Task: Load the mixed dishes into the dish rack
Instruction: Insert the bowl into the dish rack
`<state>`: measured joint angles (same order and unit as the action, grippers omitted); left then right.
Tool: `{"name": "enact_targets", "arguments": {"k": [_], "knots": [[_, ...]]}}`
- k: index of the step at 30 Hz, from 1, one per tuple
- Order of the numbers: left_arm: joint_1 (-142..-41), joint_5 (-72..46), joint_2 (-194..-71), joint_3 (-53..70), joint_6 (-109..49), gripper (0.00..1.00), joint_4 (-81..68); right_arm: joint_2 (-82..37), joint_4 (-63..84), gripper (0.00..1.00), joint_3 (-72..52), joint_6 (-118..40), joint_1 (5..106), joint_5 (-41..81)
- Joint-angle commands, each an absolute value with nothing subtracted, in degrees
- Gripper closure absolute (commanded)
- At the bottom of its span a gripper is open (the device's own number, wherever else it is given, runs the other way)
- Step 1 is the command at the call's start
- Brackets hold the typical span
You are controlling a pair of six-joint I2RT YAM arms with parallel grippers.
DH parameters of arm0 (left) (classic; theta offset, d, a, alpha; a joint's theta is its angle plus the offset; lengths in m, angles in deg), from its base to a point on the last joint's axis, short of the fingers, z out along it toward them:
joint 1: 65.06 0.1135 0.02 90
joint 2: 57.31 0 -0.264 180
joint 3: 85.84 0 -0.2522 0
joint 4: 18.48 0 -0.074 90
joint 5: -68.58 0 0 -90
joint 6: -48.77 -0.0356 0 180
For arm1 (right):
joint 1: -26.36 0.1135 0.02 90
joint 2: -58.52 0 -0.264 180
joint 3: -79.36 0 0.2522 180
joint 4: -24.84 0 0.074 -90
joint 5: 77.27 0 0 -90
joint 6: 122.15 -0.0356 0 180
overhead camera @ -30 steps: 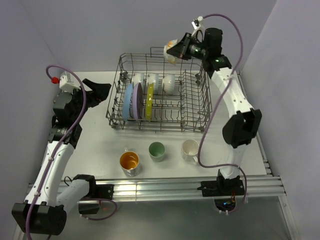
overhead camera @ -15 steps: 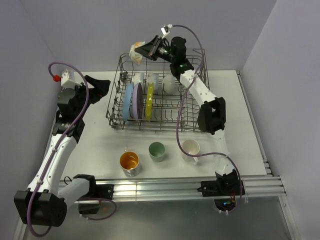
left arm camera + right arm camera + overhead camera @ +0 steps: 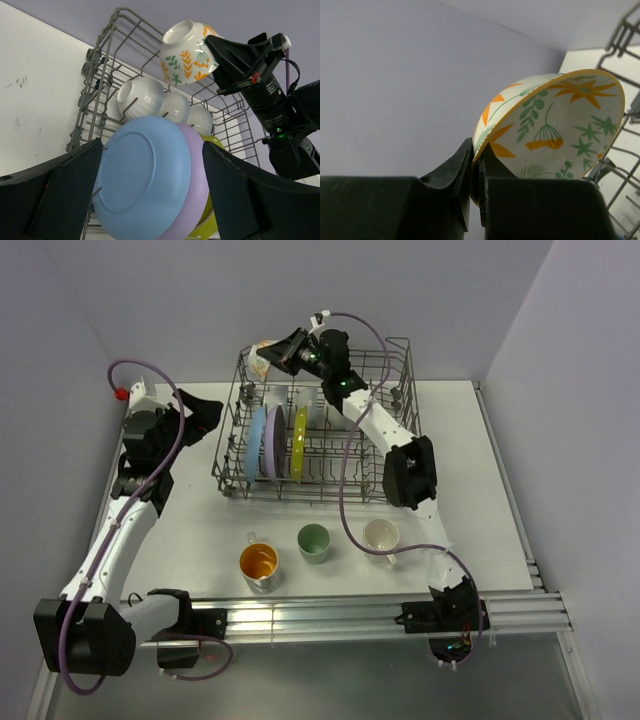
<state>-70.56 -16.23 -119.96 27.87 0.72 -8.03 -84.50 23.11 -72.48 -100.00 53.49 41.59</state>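
The floral-patterned bowl (image 3: 262,355) hangs tilted over the back left corner of the dish rack (image 3: 310,498), my right gripper (image 3: 285,348) shut on its rim. The right wrist view shows the rim pinched between the fingers (image 3: 477,150) and the bowl's painted inside (image 3: 560,125). In the rack stand a blue plate (image 3: 142,177), a lavender plate (image 3: 197,190) and a yellow-green plate (image 3: 299,443), with three white bowls (image 3: 305,400) behind them. My left gripper (image 3: 205,412) hovers open and holds nothing, left of the rack, facing the plates. On the table in front stand an orange-inside cup (image 3: 258,563), a pale green cup (image 3: 313,540) and a white mug (image 3: 380,537).
The rack's right half holds only bare tines (image 3: 385,445). Its raised loop handles stand at the back rim (image 3: 395,345). Purple walls close in behind and on both sides. An aluminium rail (image 3: 340,615) runs along the table's near edge.
My right arm has swung left along the back of the rack with the floral bowl, from just right of the middle to the back left. The left arm edged slightly toward the rack.
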Motion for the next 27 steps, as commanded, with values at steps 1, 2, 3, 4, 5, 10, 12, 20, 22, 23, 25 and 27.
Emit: {"name": "enact_targets", "arguments": {"k": [1,2,3,4,5,10,12,20,22,23,25,27], "knots": [[-69.5,-12.1,-121.2,25.5,-1.5,0.12,-11.3,-83.5,23.0,1.00,-72.9,-100.7,55.0,38.9],[-69.0,-11.3,-121.6,25.7,-1.4,0.12,-11.5,-83.5,23.0,1.00,-71.6,-100.5,55.1,39.4],[-68.9,-11.1,-121.8,26.1,-1.0,0.12,-12.3,-83.5,22.1,1.00,-71.5,-100.2,55.1,39.7],[-68.9,-10.9,-121.9,26.5,-0.6,0.12,-12.9,-83.8,21.1,1.00,-71.6,-100.1,55.1,39.6],[-68.6,-10.1,-121.8,27.5,-0.2,0.12,-13.5,-83.9,20.5,1.00,-71.8,-99.7,55.0,38.3],[-67.6,-7.9,-121.9,28.4,0.1,0.11,-14.4,-86.4,19.3,1.00,-75.2,-97.1,55.8,37.2],[-67.1,-7.1,-121.6,29.1,0.4,0.11,-14.8,-86.5,19.1,1.00,-75.1,-97.1,56.1,38.2],[-66.6,-6.5,-121.5,30.2,1.4,0.12,-14.7,-89.7,22.6,1.00,-77.5,-97.8,56.2,39.6],[-66.5,-6.4,-121.7,30.0,1.5,0.12,-14.3,-90.5,24.1,1.00,-77.9,-98.4,56.2,40.8],[-66.5,-6.3,-122.2,29.9,1.7,0.12,-14.1,-90.7,26.0,1.00,-77.9,-98.5,56.4,41.5],[-66.5,-6.3,-122.5,29.6,2.0,0.12,-14.1,-91.6,27.2,1.00,-78.4,-98.8,56.4,43.1],[-66.4,-6.3,-123.3,29.3,2.4,0.12,-14.3,-92.4,29.6,1.00,-78.5,-98.7,56.5,44.5]]}}
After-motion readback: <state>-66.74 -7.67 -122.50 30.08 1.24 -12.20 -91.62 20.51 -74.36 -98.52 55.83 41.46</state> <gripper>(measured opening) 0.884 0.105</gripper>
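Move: My right hand holds the flowered bowl by its rim over the rack's far left corner. The free space for it, beside the leftmost white bowl, lies about 6 cm left, level with me forward, and some 13 cm below. That white bowl is 1 cm back, 1 cm right and 13 cm below; the blue plate is 13 cm back, 3 cm left and 12 cm down. From my left hand the space lies roughly 16 cm ahead, 8 cm right and 12 cm below. I lower my right hand about 8 cm, easing some 3 cm to the left, to bring the flowered bowl down into the far left corner of the rack beside the leftmost white bowl. I keep the rim pinched and tip my fingertips down by about 10 degrees, with most of the descent coming early and the rest slower. ##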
